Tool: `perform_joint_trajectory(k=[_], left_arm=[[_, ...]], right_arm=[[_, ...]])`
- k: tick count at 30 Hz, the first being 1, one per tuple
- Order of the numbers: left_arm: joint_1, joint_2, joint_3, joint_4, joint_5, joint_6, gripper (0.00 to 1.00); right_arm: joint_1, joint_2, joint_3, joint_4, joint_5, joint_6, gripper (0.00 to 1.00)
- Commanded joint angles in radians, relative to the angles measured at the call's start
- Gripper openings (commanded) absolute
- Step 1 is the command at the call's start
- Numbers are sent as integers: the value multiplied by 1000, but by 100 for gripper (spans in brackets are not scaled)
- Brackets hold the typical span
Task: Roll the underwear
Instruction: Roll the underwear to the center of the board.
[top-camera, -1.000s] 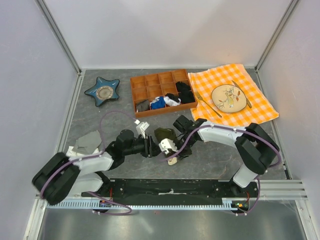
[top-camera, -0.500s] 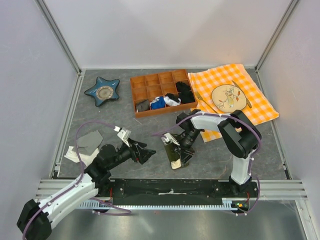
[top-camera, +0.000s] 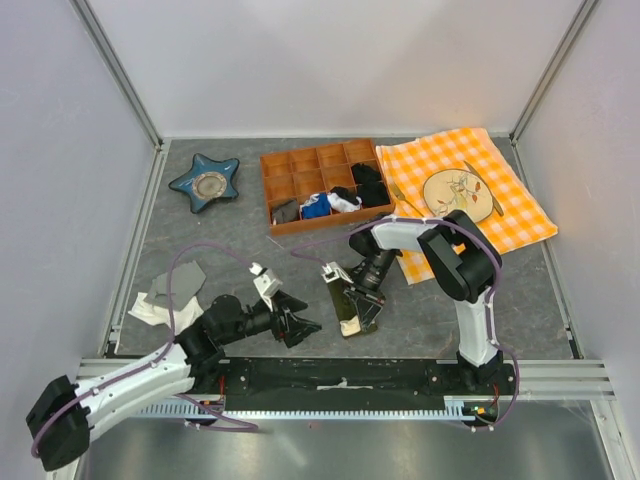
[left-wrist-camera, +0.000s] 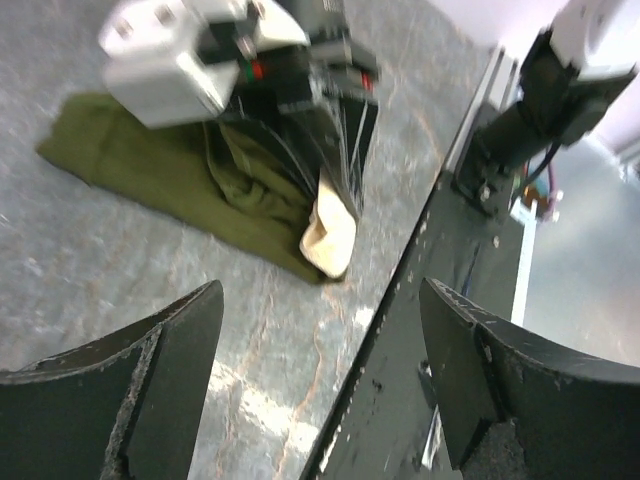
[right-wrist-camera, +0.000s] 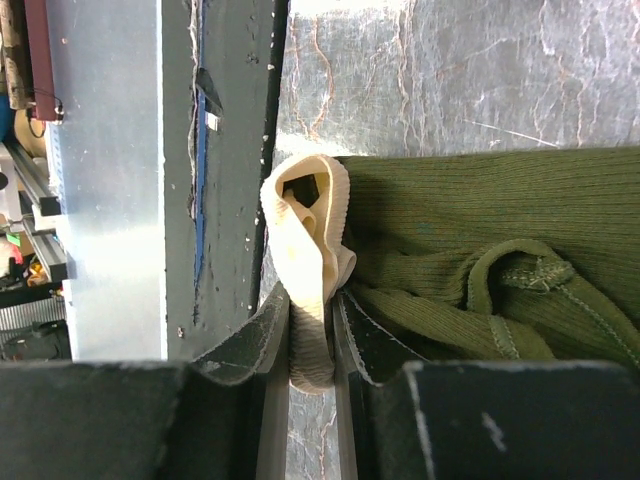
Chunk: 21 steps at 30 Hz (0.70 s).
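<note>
The underwear (top-camera: 343, 295) is a dark olive, partly folded strip on the grey table, its cream waistband (top-camera: 350, 325) at the near end. My right gripper (top-camera: 360, 312) is shut on that waistband. In the right wrist view the cream band (right-wrist-camera: 308, 225) loops out from between the fingers (right-wrist-camera: 262, 335), with olive cloth (right-wrist-camera: 480, 220) bunched to the right. My left gripper (top-camera: 305, 326) stands open just left of the underwear, touching nothing. Its view shows the underwear (left-wrist-camera: 170, 165), the cream end (left-wrist-camera: 330, 235) and the right gripper (left-wrist-camera: 335, 150) ahead of its empty jaws (left-wrist-camera: 320, 300).
A wooden compartment tray (top-camera: 310, 225) with small black, blue and white garments stands behind. A blue star dish (top-camera: 205, 182) is at the back left. An orange checked cloth (top-camera: 520, 215) carries a plate (top-camera: 457, 195). Grey cloths (top-camera: 175, 285) lie left. The black base rail (top-camera: 340, 375) runs along the near edge.
My left gripper opened, let go of the underwear and drew back toward the near edge. My right gripper kept hold of the waistband while its arm folded in closer.
</note>
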Motion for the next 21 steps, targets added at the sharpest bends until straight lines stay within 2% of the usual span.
perform_joint_trajectory(k=[1,5,10,21], left_arm=[[-95,107,-3,60,-100,112,85],[-248,233,85,23,-225,212,85],[-296,398,141,46,-266,305,84],[-431,583,241,73,-381,439,84]], right_arm=[[-5,41,22,-6,25,-22,24],[-11,54,34,-24,16,-34,24],[-20,68,50,-61,3,-55,24],[-39,96,68,-87,-9,-75,25]])
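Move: The underwear's cream waistband end lies about 9 cm to the left hand's right, roughly 1 cm farther back and some 10 cm below it. The right hand already has this band between its fingers, its middle about 1 cm to that hand's left and level with it. The underwear's green body is centred some 4 cm ahead of the band. The table's near edge runs about 8 cm behind the left hand, about 11 cm below it. Downward about 7 cm, and rightward and back by some 4 cm each, the left hand comes in towards the cream waistband end, dropping fast at first and then easing along to the right. Its open fingers dip about 25 degrees towards the table and stay clear of the cloth. The right hand holds its place, keeps the band pinched and tilts a mere 5 degrees. ##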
